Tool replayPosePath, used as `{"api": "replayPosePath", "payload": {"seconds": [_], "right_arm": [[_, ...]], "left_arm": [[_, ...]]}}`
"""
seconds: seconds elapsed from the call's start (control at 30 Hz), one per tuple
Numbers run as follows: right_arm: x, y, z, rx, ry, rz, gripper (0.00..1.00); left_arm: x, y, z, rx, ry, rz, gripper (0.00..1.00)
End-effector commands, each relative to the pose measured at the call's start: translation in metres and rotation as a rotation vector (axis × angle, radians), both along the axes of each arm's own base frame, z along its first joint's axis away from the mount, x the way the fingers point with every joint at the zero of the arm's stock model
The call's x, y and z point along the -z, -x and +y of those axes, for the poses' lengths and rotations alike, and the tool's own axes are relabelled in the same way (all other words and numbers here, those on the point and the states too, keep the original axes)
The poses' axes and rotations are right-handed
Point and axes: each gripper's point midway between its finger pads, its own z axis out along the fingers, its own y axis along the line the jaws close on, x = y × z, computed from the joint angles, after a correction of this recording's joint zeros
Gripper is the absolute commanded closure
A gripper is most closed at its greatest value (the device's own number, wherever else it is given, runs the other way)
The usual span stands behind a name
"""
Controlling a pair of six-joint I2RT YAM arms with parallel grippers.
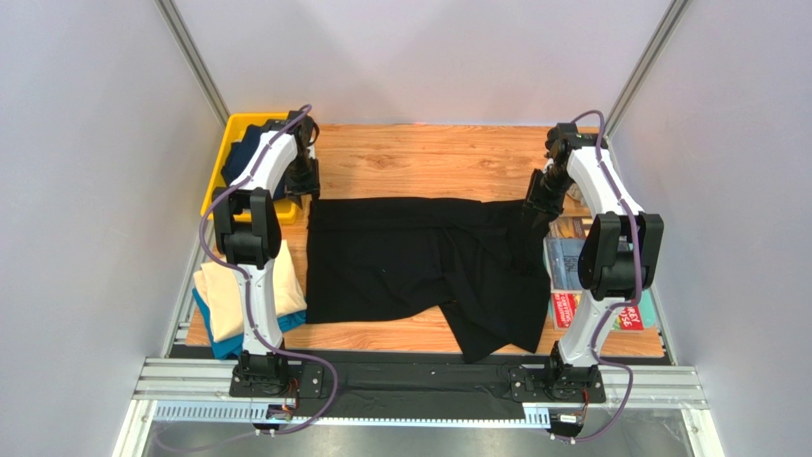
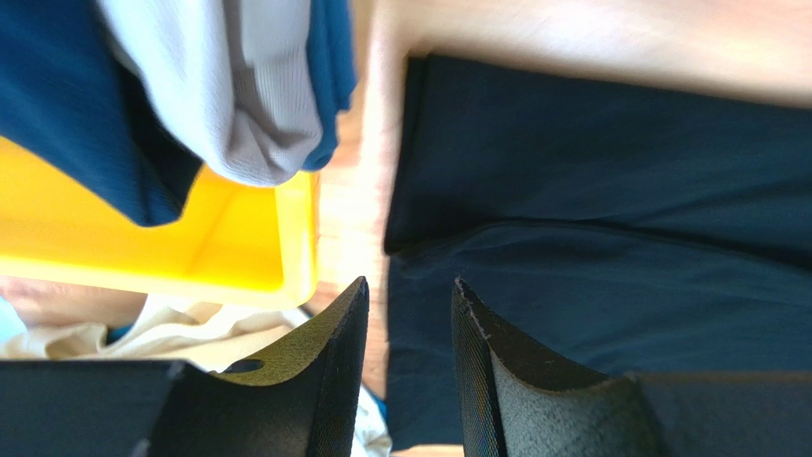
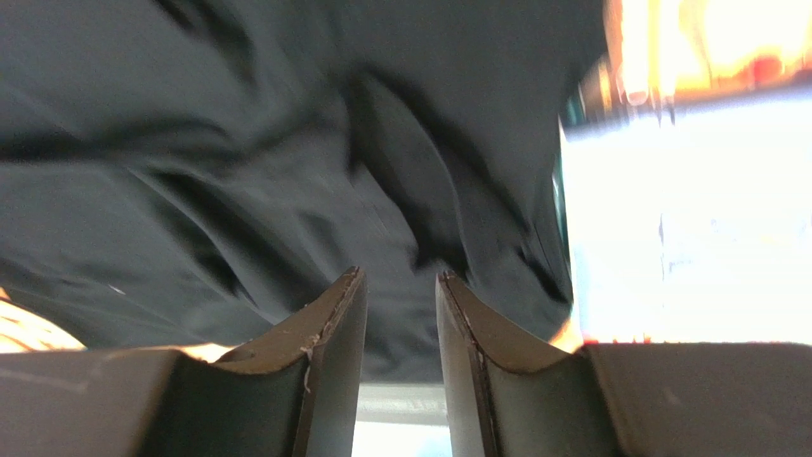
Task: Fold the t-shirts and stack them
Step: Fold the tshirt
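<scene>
The large black t-shirt [image 1: 419,267] lies spread across the middle of the table, its right side bunched and folded over. My left gripper [image 1: 305,183] hovers at the shirt's far left corner. In the left wrist view its jaws [image 2: 410,286] stand open above the shirt's edge [image 2: 591,238], with nothing between them. My right gripper [image 1: 534,205] is at the far right corner. It is open [image 3: 400,276] over wrinkled black cloth [image 3: 238,171] and holds nothing. A cream t-shirt [image 1: 243,286] lies folded on a teal-blue one [image 1: 224,343] at the near left. A dark navy shirt [image 1: 250,143] sits in the bin.
The yellow bin [image 1: 221,176] stands at the back left, just beside the left gripper. A pale grey cloth [image 2: 238,95] hangs over its rim [image 2: 286,238]. Colourful magazines [image 1: 570,267] lie along the right edge, partly under the black shirt. Bare wood [image 1: 429,157] shows behind the shirt.
</scene>
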Motion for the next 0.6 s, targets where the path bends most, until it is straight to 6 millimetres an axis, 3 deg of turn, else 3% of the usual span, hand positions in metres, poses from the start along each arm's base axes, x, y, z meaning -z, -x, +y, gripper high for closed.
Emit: {"api": "replayPosePath", "payload": {"seconds": [0.0, 0.17, 0.43, 0.57], "right_arm": [[0.018, -0.04, 0.007, -0.004, -0.04, -0.032, 0.62], [0.04, -0.071, 0.017, -0.009, -0.099, -0.036, 0.6], [0.064, -0.068, 0.023, -0.022, -0.136, 0.021, 0.6], [0.058, -0.061, 0.025, -0.028, -0.152, 0.023, 0.66]], "left_arm": [[-0.029, -0.03, -0.025, 0.036, 0.057, -0.127, 0.56], [-0.01, -0.038, -0.051, 0.067, 0.083, -0.097, 0.57], [0.024, -0.024, -0.085, 0.13, 0.116, -0.021, 0.58], [0.033, -0.015, -0.091, 0.144, 0.118, 0.01, 0.59]]}}
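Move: The black t-shirt lies spread out, its far side folded back into a strip. The left hand's spot on the strip, just in from its left end, is about 8 cm right, 1 ahead and 4 below; the yellow bin's middle stands 11 cm left and 8 ahead. The right hand's spot, near the strip's right end, is 6 cm ahead, 2 left, 8 below, with the mug 13 ahead and 16 right, the books 17 right and 9 back. Over the black t-shirt's far strip both open, empty grippers come down. The left goes about 8 cm right, away from the bin, arcing forward and up before sinking and easing back, turning slightly clockwise. The right goes down some 7 cm while reaching forward, then stops close over the strip. Both keep their fingers open; contact can't be made out. ##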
